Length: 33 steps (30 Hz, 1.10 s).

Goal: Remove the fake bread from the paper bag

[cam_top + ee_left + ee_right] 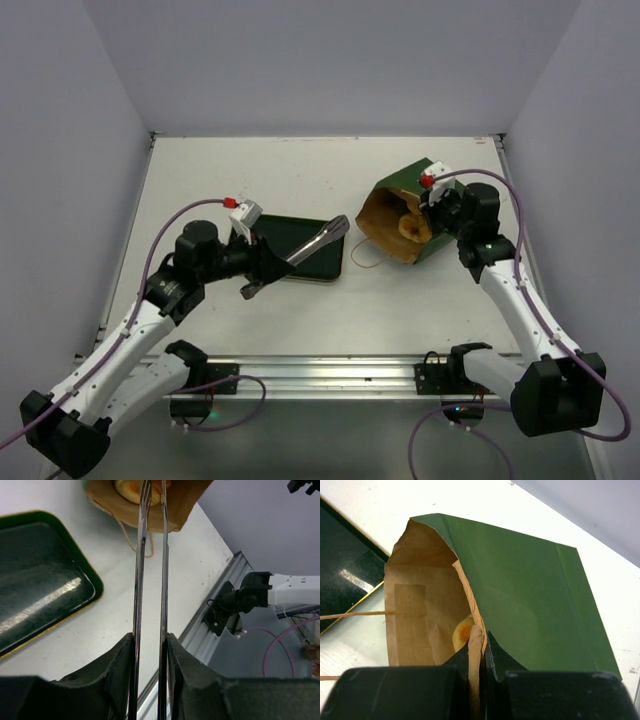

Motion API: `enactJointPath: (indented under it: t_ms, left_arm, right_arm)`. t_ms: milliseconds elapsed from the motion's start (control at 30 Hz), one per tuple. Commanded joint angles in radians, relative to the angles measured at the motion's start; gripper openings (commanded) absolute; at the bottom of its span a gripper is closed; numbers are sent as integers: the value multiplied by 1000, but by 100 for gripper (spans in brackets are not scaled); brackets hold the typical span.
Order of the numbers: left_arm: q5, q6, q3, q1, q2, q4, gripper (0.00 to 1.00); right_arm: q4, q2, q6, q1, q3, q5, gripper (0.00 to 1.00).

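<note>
The paper bag [405,183] lies tipped on the table at the right, dark green outside, with its brown mouth facing left. A yellow-orange piece of fake bread [410,226] shows inside it, also seen as the bread [462,630] and the bread [131,487]. My right gripper [482,640] is shut on the bag's [530,595] upper rim. My left gripper [150,637] is shut on metal tongs [164,555]. Their two blades are squeezed close and point at the bag's mouth [185,505]. From above, the tongs [320,240] end just short of the bag, over the tray's right edge.
A dark rectangular tray [315,268] with a green rim lies between the arms, left of the bag. The bag's string handle [365,258] loops onto the table by the mouth. An aluminium rail [330,370] runs along the near edge. Walls close the sides and back.
</note>
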Motion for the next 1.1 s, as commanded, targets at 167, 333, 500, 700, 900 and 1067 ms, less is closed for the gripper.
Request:
enactJointPath:
  t_ms: [167,333,500,700,900,1067]
  left_arm:
    - [-92,-131,-42,-211,90,161,34]
    - [-154,-154,-14,-290,230,257,34]
    - [-189,-162,33,-313,381,340,35]
    - [-210,-166,123,-319,523,396,35]
    - [-233,-168,203,-321,632,403,35]
    - [-238,-178,255,-321,719,411,36]
  right_arm:
    - [27,-36,-48,-10,-24,-50,0]
    - [24,-44,-50,-12,-27,-61,0]
    - [22,-47,-56,-12,-30,-70,0]
    - [19,-48,-73,-13,-36,-90,0]
    - [19,-45,-73,-12,-39,-107,0]
    - [21,-42,-73,-12,-41,-113,0]
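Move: The fake bread I'm after sits inside the tipped bag, some 17 cm ahead of my left hand, 27 cm to its right and 14 cm below. The bag mouth opens towards me about 15 cm ahead and 21 cm right; the bag handle lies on the table about 12 cm ahead, 19 cm right. The tray is roughly 16 cm straight ahead, 22 cm down. From my right hand, the bread lies about 4 cm left, level fore and aft, 12 cm below. Still holding the tongs with an unchanged grip, my left hand swings about 14 cm right and sinks some 8 cm, first drawing back slightly, then pushing forward, tilting about 10 degrees further down, to bring the tong tips into the bag mouth towards the bread. My right hand keeps pinching the bag's rim, sagging about a centimetre. ##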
